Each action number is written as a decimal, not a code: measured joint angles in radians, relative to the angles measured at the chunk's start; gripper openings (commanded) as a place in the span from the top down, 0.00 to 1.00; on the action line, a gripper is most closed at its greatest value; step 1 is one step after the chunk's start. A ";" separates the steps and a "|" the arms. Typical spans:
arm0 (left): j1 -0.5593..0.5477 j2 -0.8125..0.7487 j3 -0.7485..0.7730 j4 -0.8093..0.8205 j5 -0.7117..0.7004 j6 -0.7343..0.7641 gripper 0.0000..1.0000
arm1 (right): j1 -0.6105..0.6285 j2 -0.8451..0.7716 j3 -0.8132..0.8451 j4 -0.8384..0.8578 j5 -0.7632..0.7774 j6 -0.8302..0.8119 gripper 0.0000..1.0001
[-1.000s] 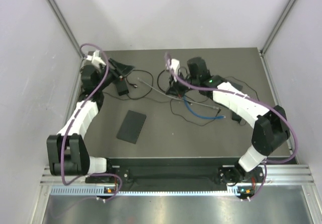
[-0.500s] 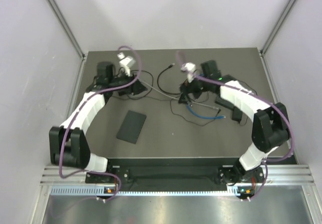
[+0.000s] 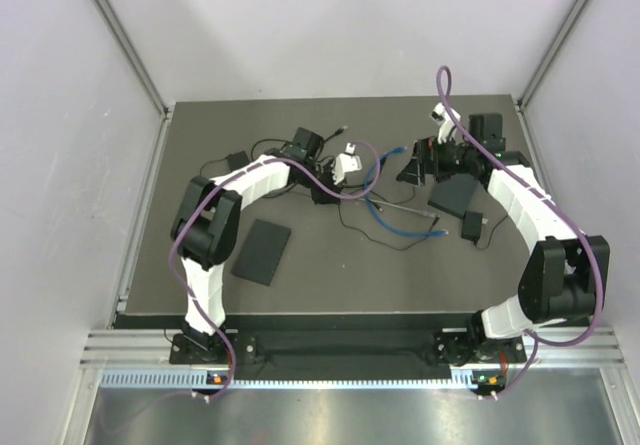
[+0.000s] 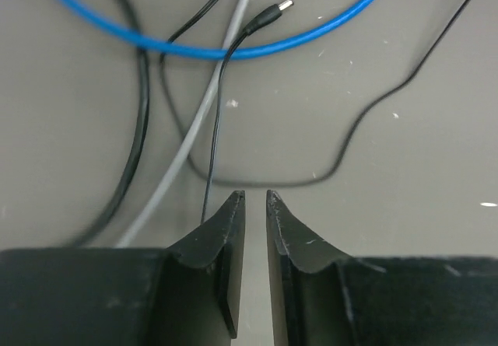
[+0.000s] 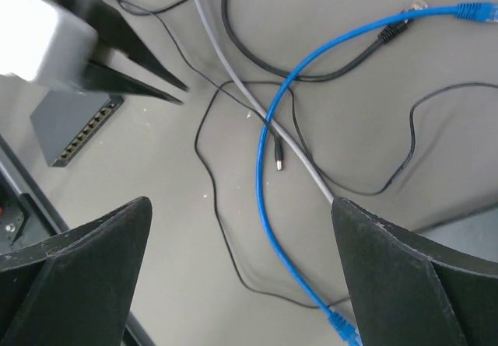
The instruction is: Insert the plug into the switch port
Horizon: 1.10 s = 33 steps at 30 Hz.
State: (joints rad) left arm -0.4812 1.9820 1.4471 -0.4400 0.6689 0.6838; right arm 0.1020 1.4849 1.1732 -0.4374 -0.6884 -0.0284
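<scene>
The switch (image 3: 262,251) is a flat dark grey box lying left of centre; its row of ports shows in the right wrist view (image 5: 74,124). A small black barrel plug (image 4: 276,10) on a thin black wire lies among tangled cables, also visible from the right wrist (image 5: 278,162). A blue cable (image 5: 268,206) ends in blue plugs (image 5: 473,9) (image 5: 342,326). My left gripper (image 4: 255,196) hovers low over the thin wire, a little short of the barrel plug. Its jaws stand a narrow gap apart with only table between them. My right gripper (image 5: 241,284) is wide open above the cables, holding nothing.
A grey cable (image 4: 187,148) and thick black leads cross the blue one. A dark flat box (image 3: 455,197) and a black adapter (image 3: 472,227) sit at the right, another small adapter (image 3: 237,158) at the back left. White walls enclose the table.
My left arm has swung from the back left to the cables in the middle, its jaws narrowing. My right gripper has pulled back to the right and opened wide.
</scene>
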 measured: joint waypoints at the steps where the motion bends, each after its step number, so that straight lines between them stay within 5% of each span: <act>1: -0.013 0.016 0.009 0.000 -0.010 0.021 0.77 | -0.006 -0.006 -0.003 0.000 -0.006 0.004 0.03; 14: -0.082 0.139 0.081 0.047 -0.069 0.143 0.75 | -0.033 -0.015 -0.015 -0.002 -0.053 0.034 0.03; 24: -0.106 0.187 0.124 0.079 -0.083 0.156 1.00 | -0.035 -0.014 -0.029 -0.005 -0.070 0.051 0.04; 33: -0.104 0.185 0.124 0.134 -0.085 0.083 1.00 | -0.040 -0.009 -0.028 -0.005 -0.074 0.050 0.05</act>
State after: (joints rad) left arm -0.5850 2.1670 1.5715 -0.3065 0.5835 0.7670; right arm 0.0624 1.4757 1.1450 -0.4427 -0.7624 0.0216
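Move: The plug lies about 10 cm to the right of my left hand, 1 cm ahead and some 5 cm below, its thin wire trailing back towards me. The blue cable crosses the grey one about 8 cm right and 3 cm ahead of that hand; the switch with its row of ports sits roughly 16 cm left and 10 cm back. From my right hand the plug is about 9 cm left, 3 cm ahead and 16 cm below. I slide my left hand about 6 cm to the right and sink some 4 cm, easing slightly forward, towards the plug, with the wrist turning some 10 degrees clockwise. As the descent ends I shut the slightly open fingers at the plug's thin wire, a few centimetres short of its body, pinching the wire, then rise about a centimetre. ##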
